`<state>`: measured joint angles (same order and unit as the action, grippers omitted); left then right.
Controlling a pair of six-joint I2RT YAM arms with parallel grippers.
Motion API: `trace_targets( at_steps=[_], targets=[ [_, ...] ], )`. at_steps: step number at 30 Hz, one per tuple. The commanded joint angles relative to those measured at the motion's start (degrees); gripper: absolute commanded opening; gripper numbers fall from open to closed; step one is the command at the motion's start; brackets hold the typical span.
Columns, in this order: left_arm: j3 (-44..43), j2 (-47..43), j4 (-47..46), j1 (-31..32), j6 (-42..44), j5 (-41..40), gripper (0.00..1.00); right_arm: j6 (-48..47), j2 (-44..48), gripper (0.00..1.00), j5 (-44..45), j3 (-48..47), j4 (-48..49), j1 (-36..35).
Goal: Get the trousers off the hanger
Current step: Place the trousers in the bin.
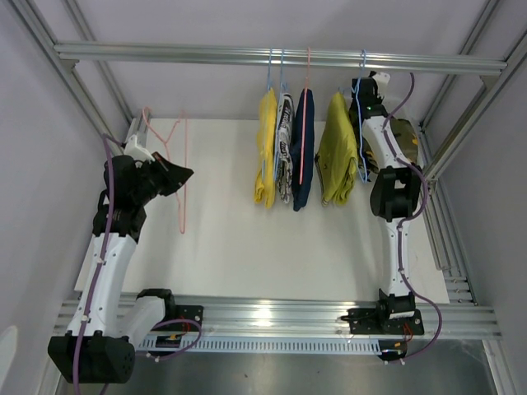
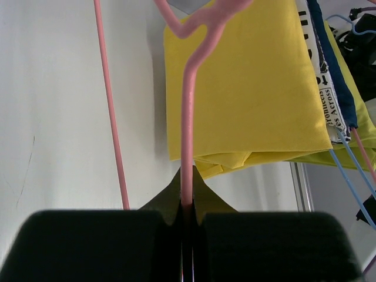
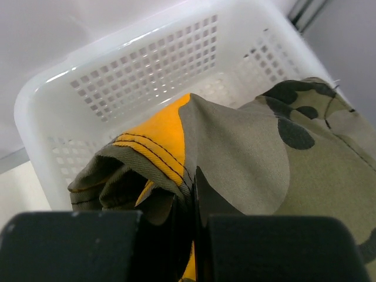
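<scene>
My left gripper [image 2: 187, 179] is shut on the wire of an empty pink hanger [image 2: 187, 117], held out over the left of the table [image 1: 247, 247]. On the rail hang bright yellow trousers [image 1: 265, 152], black-and-white print trousers [image 1: 285, 148], dark navy trousers [image 1: 303, 148] and mustard-olive trousers [image 1: 337, 152]. At the back right, my right gripper [image 3: 189, 185] is shut on the camouflage trousers [image 3: 252, 153], pinching a fold with an orange lining. That garment hangs over a white basket [image 3: 88, 94]. In the top view the camouflage trousers [image 1: 405, 136] show just beyond the right arm.
An aluminium rail [image 1: 165, 52] crosses the back, with slanted frame bars at both sides. The hanging garments use blue and pink hangers [image 1: 306, 99]. The right forearm [image 1: 380, 144] stands close beside the mustard-olive garment. White walls close in left and right.
</scene>
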<state>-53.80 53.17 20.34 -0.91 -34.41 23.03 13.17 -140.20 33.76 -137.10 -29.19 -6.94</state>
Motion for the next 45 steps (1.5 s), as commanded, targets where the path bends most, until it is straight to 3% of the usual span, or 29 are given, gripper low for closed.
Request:
trace_targets(
  at_steps=[1, 20, 22, 24, 25, 26, 28, 45],
  targets=[
    [-2.71, -1.57, -1.71, 0.38, 1.45, 0.18, 0.01, -0.43, -2.53, 0.0, -2.02, -4.14, 3.87, 0.88],
    [-2.62, -3.24, -2.23, 0.38, 1.37, 1.05, 0.01, 0.63, -9.3, 0.0, -8.88, -8.63, 10.55, 0.79],
    [-2.62, -3.33, -2.23, 0.38, 1.37, 1.23, 0.01, 0.89, -9.48, 0.05, -10.98, -8.54, 11.78, 0.88],
    [-2.62, -3.42, -2.32, 0.38, 1.37, 1.23, 0.0, 1.77, -9.39, 0.17, -12.66, -8.19, 13.01, 0.96],
    [-2.62, -3.42, -2.23, 0.38, 1.37, 1.14, 0.01, 1.86, -9.21, 0.42, -14.93, -8.01, 13.37, 1.14],
    [-2.62, -3.42, -2.23, 0.38, 1.37, 1.23, 0.01, 1.95, -8.86, 0.55, -15.73, -7.31, 13.72, 1.14],
    [-2.71, -3.33, -2.32, 0.38, 1.37, 1.32, 0.01, 2.21, -7.55, 0.66, -17.4, -6.26, 14.86, 1.23],
    [-2.71, -3.16, -2.58, 0.38, 1.54, 2.2, 0.0, 2.47, 8.18, 0.84, -20.48, 4.99, 13.64, 2.81]
  ],
)
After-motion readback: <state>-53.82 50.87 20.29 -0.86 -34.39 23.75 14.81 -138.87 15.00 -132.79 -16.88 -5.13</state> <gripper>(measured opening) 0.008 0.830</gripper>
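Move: The right hand, already holding the camouflage trousers, hangs over the far left part of the bin, whose middle lies about 10 cm back, 7 cm to the right and 12 cm below. The olive trousers on their blue hanger hang roughly 16 cm back, 14 cm to the left and 6 cm higher. From the left hand, still pinching the empty pink hanger, the bin is some 70 cm to the right, 23 cm ahead and 22 cm down. The right hand lowers the held trousers about 4 cm into the bin while easing forward, then reaches on forward and a little left towards the bin's far wall, turning counter-clockwise about 15 degrees and rolling its left side up. Near the far end of that reach the fingers open wide and let go of the cloth, and the hand then lifts some 5 cm and draws back slightly above the trousers. ##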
